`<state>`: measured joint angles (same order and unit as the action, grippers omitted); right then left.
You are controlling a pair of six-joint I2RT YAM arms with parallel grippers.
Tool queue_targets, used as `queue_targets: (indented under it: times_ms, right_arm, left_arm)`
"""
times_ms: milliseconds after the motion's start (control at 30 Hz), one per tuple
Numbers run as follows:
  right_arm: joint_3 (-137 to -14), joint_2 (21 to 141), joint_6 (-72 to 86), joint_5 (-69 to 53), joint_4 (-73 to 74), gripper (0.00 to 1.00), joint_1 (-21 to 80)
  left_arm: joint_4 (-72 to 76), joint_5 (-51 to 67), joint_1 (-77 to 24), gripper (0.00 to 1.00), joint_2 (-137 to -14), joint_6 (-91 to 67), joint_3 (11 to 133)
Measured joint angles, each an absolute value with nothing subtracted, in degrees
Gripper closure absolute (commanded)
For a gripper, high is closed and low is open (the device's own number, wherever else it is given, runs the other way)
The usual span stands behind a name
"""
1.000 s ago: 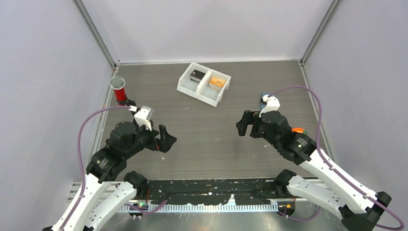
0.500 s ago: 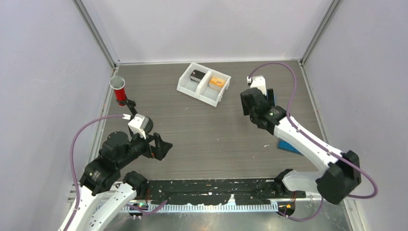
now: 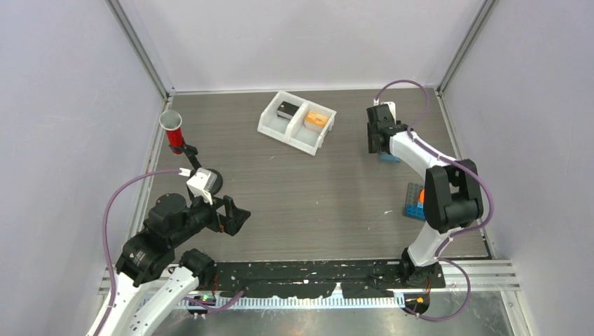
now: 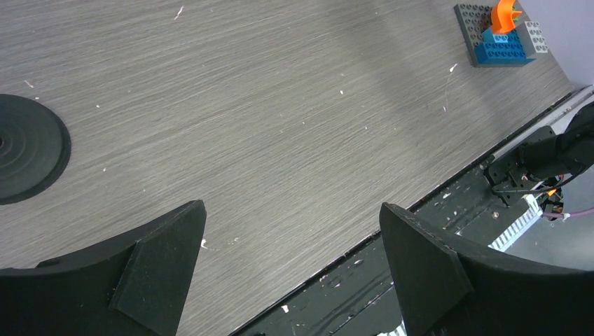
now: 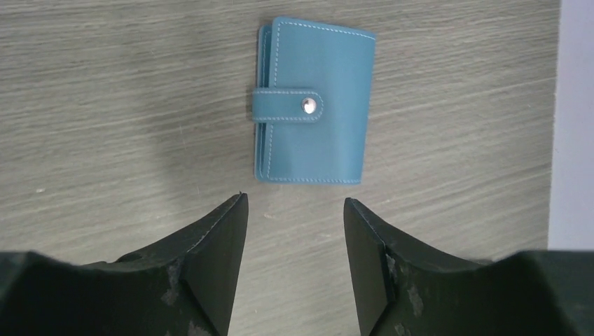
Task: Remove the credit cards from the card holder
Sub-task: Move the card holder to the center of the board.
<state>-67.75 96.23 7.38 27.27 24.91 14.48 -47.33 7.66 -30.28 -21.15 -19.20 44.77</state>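
The card holder (image 5: 314,101) is a blue folding wallet lying shut on the table, its strap snapped closed. In the top view only a blue corner of the card holder (image 3: 390,158) shows under the right arm, near the right wall. My right gripper (image 5: 295,208) hovers just short of its near edge, jaws partly apart with nothing between them; in the top view the right gripper (image 3: 382,145) points down at the far right. The credit cards are hidden. My left gripper (image 3: 237,213) is wide open and empty over the near left of the table, seen also in its wrist view as the left gripper (image 4: 291,205).
A white two-compartment tray (image 3: 288,134) stands at the back centre with a dark item and an orange one. A red cylinder (image 3: 173,133) stands at the left. A grey brick plate (image 3: 413,200) with blue and orange bricks lies beside the right arm. The right wall (image 5: 574,119) is close to the holder.
The right arm swung from the table's middle out to the far right, over the card holder, and its jaws narrowed. The left arm drew back a little, then held still.
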Motion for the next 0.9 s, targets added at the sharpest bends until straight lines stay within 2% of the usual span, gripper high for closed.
queue_targets:
  times_ms: [133,300,433,567,900]
  right_arm:
    - [-71.79,101.91,7.46,25.12,25.3,0.41,13.08]
    - [-76.6,106.69,8.21,21.98,26.46,0.37,11.38]
    - [-79.44,109.86,9.26,20.78,27.4,0.4,9.89]
    - [-80.16,112.38,10.28,20.16,28.75,0.47,8.97]
    - [-80.07,113.89,11.51,19.62,30.17,0.81,8.78]
  left_arm:
    - [-47.44,7.66,-30.3,0.01,-20.58,-19.07,44.75]
    - [-47.44,7.64,-30.33,0.01,-20.51,-19.03,44.75]
    - [-47.44,7.6,-30.33,0.01,-20.51,-19.03,44.75]
    - [-47.44,7.6,-30.33,0.01,-20.51,-19.0,44.75]
    - [-47.44,7.57,-30.33,0.01,-20.53,-19.0,44.75]
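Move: The card holder lies about 6 cm ahead of the right hand, 4 cm to its right and some 8 cm below. Around it, the white tray stands about 15 cm ahead and 27 cm left of that hand, and the toy-brick plate about 15 cm back and 11 cm right, both nearly as far below. From the left hand, the card holder is roughly 32 cm ahead, 46 cm right and 21 cm down. The card holder's near left corner, by the clasp-side edge, is where the right hand sinks to, about 7 cm down. It also reaches forward some 4 cm, then eases back 1 cm while the fingers tip about 10 degrees steeper. Once almost down, they close from a bit over half open to about a quarter, tips at that edge; a firm pinch can't be made out. ##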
